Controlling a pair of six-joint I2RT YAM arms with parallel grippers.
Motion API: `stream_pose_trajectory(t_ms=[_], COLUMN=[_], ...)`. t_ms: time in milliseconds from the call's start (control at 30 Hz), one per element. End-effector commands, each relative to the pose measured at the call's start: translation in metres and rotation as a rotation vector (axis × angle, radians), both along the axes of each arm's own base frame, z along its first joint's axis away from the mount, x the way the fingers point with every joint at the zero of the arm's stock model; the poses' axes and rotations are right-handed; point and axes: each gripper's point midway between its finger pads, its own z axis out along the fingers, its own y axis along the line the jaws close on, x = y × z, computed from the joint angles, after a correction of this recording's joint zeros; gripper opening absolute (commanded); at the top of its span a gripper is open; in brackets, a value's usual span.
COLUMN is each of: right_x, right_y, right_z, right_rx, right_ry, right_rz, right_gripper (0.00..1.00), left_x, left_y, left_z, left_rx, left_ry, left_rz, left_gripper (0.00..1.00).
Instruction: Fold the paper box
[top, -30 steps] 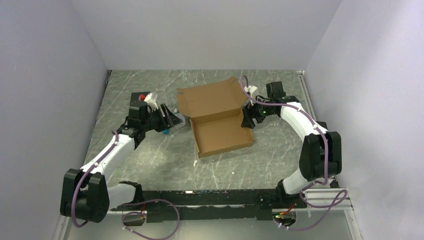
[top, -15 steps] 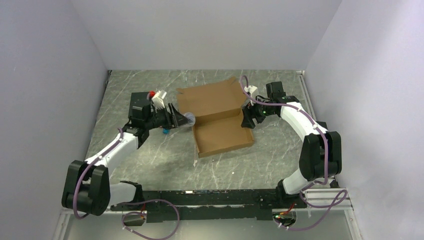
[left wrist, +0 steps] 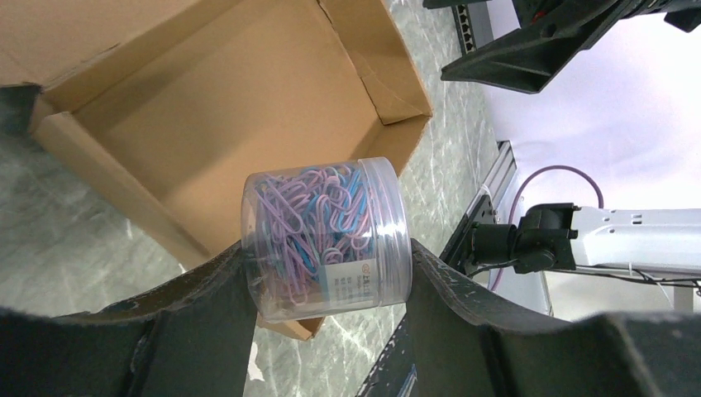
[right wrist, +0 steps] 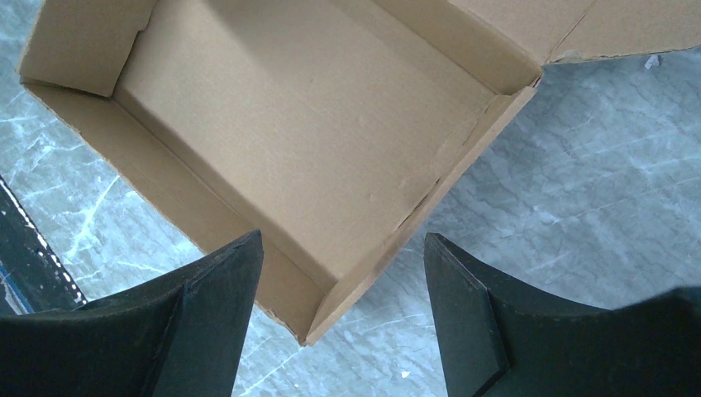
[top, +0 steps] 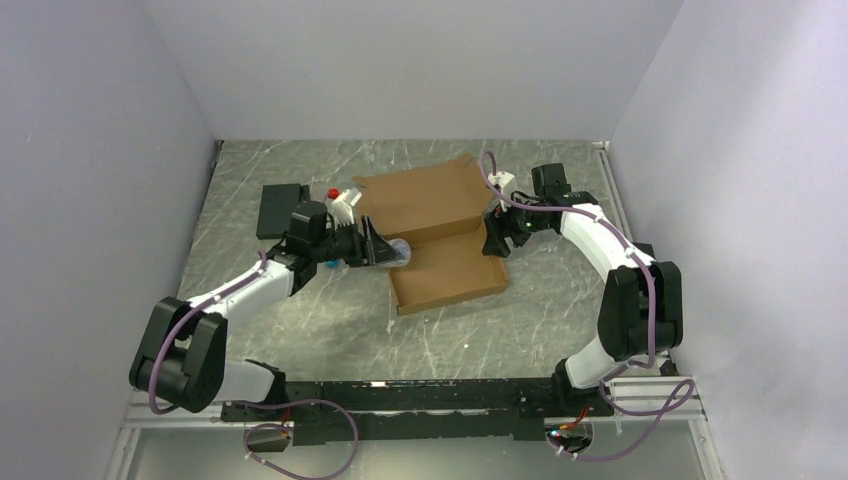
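The paper box [top: 445, 272] lies in the middle of the table as a brown cardboard tray, its lid [top: 425, 200] open and flat behind it. My left gripper [top: 385, 250] is shut on a clear round jar of purple and blue paper clips [left wrist: 326, 240]. It holds the jar over the tray's left wall [left wrist: 107, 178]. My right gripper [top: 492, 240] hovers open at the box's right side. In the right wrist view a corner of the tray [right wrist: 318, 331] lies below the spread fingers [right wrist: 219, 298]. The tray's inside [right wrist: 289, 124] holds nothing.
A black block [top: 280, 208] sits on the table at the left. A red piece [top: 334, 192] and a white piece [top: 347, 202] of the left arm's wrist show beside the lid. Something small and blue [top: 330, 265] lies under the left arm. A white scrap [top: 390, 325] lies in front of the box.
My left arm has swung right with the jar, from beside the box to over the tray's left edge. The right arm and the box have stayed still.
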Motion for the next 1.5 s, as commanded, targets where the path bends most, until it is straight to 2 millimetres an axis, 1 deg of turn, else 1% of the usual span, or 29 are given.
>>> stream_pose_trajectory(t_ms=[0, 300, 400, 467, 733, 800, 867, 933, 1000, 1133, 1167, 1200, 1233, 1267, 1300, 1467], right_x=[0.007, 0.006, 0.006, 0.006, 0.006, 0.005, 0.005, 0.006, 0.006, 0.005, 0.005, 0.005, 0.005, 0.005, 0.005, 0.005], right_y=[0.004, 0.004, 0.004, 0.004, 0.004, 0.004, 0.004, 0.004, 0.004, 0.004, 0.004, 0.004, 0.004, 0.004, 0.004, 0.004], right_z=[0.011, 0.011, 0.012, 0.012, 0.012, 0.011, 0.011, 0.011, 0.011, 0.012, 0.012, 0.012, 0.012, 0.012, 0.012, 0.013], right_rx=[0.027, 0.028, 0.029, 0.03, 0.028, 0.028, 0.027, 0.027, 0.026, 0.027, 0.026, 0.027, 0.027, 0.028, 0.027, 0.028], right_ry=[-0.037, -0.036, -0.036, -0.036, -0.036, -0.032, -0.033, -0.034, -0.035, -0.036, -0.035, -0.035, -0.035, -0.036, -0.035, -0.037], right_rz=[0.028, 0.028, 0.029, 0.029, 0.032, 0.032, 0.032, 0.031, 0.031, 0.033, 0.033, 0.033, 0.033, 0.034, 0.033, 0.033], right_gripper=[0.75, 0.75, 0.75, 0.75, 0.75, 0.75, 0.75, 0.75, 0.75, 0.75, 0.75, 0.75, 0.75, 0.75, 0.75, 0.75], left_x=[0.011, 0.012, 0.015, 0.018, 0.021, 0.023, 0.021, 0.021, 0.022, 0.021, 0.02, 0.02, 0.018, 0.018, 0.018, 0.016], left_y=[-0.019, -0.05, -0.062, -0.069, -0.086, -0.09, -0.092, -0.093, -0.094, -0.093, -0.092, -0.09, -0.089, -0.088, -0.087, -0.077], left_z=[0.029, 0.015, 0.008, 0.0, -0.039, -0.043, -0.051, -0.054, -0.055, -0.048, -0.045, -0.039, -0.035, -0.033, -0.027, -0.02], left_rx=[-0.03, -0.02, -0.006, 0.018, 0.232, 0.278, 0.334, 0.372, 0.401, 0.413, 0.409, 0.398, 0.391, 0.387, 0.378, 0.389], left_ry=[-0.129, -0.102, -0.082, -0.066, 0.001, -0.004, 0.004, -0.006, -0.021, -0.056, -0.067, -0.086, -0.101, -0.113, -0.131, -0.157], left_rz=[-0.041, -0.083, -0.094, -0.098, -0.062, -0.053, -0.049, -0.041, -0.032, -0.022, -0.021, -0.014, -0.014, -0.011, -0.007, 0.02], left_gripper=[0.01, 0.01, 0.02, 0.05, 0.29, 0.34, 0.38, 0.44, 0.53, 0.58, 0.63, 0.72, 0.87, 0.94, 0.96, 0.96])
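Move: Inside the left fingers is a clear jar of paper clips, bound for the box's open tray, whose middle lies about 11 cm to the right, 2 cm ahead and 8 cm below. The tray's left wall runs almost under this hand, 1 cm right, 1 cm ahead and 7 cm down; the lid lies folded back 15 cm ahead, 7 cm right and 6 cm below. From the right hand, the tray's middle is some 10 cm left, 1 cm ahead and 6 cm down. Carrying the jar to the right over the tray's left wall, the left hand travels about 9 cm, first nearly level, then sinking 7 cm into the tray while the fingers tip some 25 degrees steeper downward. Low over the tray floor the fingers open wide and let go of the jar, then the hand backs off upward by about 2 cm. ##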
